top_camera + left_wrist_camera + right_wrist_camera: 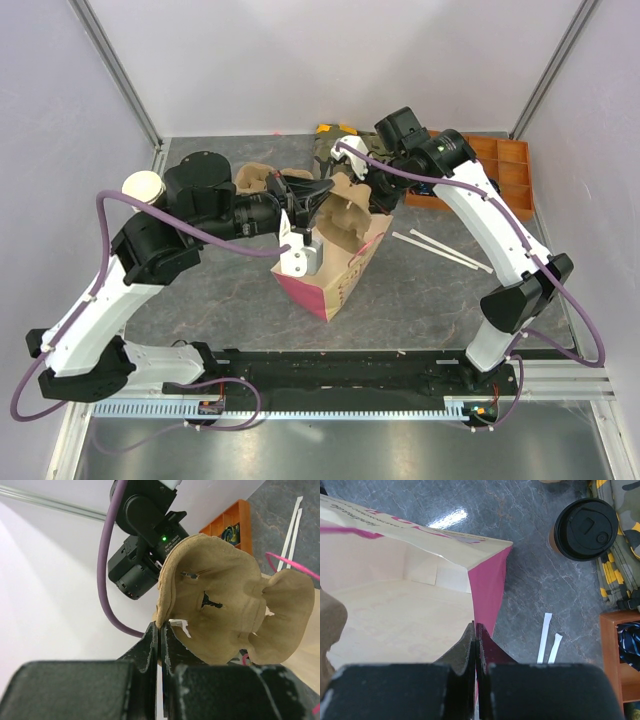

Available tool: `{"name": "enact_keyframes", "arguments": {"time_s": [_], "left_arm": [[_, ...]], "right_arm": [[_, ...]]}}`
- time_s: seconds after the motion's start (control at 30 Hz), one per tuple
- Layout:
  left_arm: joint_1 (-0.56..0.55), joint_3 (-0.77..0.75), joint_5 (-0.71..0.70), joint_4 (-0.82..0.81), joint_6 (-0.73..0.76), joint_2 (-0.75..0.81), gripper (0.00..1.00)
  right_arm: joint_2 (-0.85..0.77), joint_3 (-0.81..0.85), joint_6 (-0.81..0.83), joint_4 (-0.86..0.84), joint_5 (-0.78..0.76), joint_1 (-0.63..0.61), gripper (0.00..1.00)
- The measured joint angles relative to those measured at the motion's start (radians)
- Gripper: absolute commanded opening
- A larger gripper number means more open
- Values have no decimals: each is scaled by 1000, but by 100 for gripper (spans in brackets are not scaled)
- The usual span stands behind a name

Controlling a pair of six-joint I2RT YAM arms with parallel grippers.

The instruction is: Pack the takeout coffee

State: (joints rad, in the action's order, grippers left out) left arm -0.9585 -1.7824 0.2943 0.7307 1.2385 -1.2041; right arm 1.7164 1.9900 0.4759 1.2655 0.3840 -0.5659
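The takeout coffee (585, 529), a tan cup with a black lid, stands on the table beyond the bag's far corner; it is hidden in the top view. My left gripper (162, 626) is shut on the rim of a brown pulp cup carrier (225, 610) and holds it over the mouth of the open paper bag (330, 285). My right gripper (476, 626) is shut on the bag's rim at its pink side (490, 585). In the top view the left gripper (318, 195) and right gripper (375, 195) flank the carrier (345, 215).
A stack of lidless cups (143, 186) stands at the left. Two wrapped straws (440, 248) lie right of the bag. An orange compartment tray (495, 170) sits at the back right. A camouflage cloth (620, 540) lies beside the coffee.
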Motion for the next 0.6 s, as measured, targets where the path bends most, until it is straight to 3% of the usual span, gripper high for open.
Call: {"name": "enact_keyframes", "arguments": {"time_s": [0.6], "left_arm": [[-4, 206, -60, 69, 2, 50, 2]], "right_arm": [[2, 12, 57, 33, 45, -5, 0]]}}
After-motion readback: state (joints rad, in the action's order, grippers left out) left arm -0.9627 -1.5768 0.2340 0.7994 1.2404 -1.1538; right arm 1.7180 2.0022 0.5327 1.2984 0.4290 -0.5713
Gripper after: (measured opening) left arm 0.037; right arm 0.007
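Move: The pulp cup carrier, already pinched by its edge in the left fingers, is bound for the open paper bag's mouth, whose middle lies some 20 cm below the left hand and about 2 cm ahead. The lidded coffee stands roughly 21 cm ahead of this hand, 4 cm right and 43 cm below. From the right hand, pinching the bag's rim, the mouth's middle is about 12 cm left and 8 cm back; the coffee is about 11 cm ahead, 7 cm left and 21 cm lower. The cup carrier is lowered some 9 cm by the left arm, almost straight down into the bag's mouth, the shut fingers keeping their pinch on its edge while the wrist tips them about 10 degrees further downward. The right hand stays put with its pinch on the bag's rim, easing back barely 1 cm towards the end. ##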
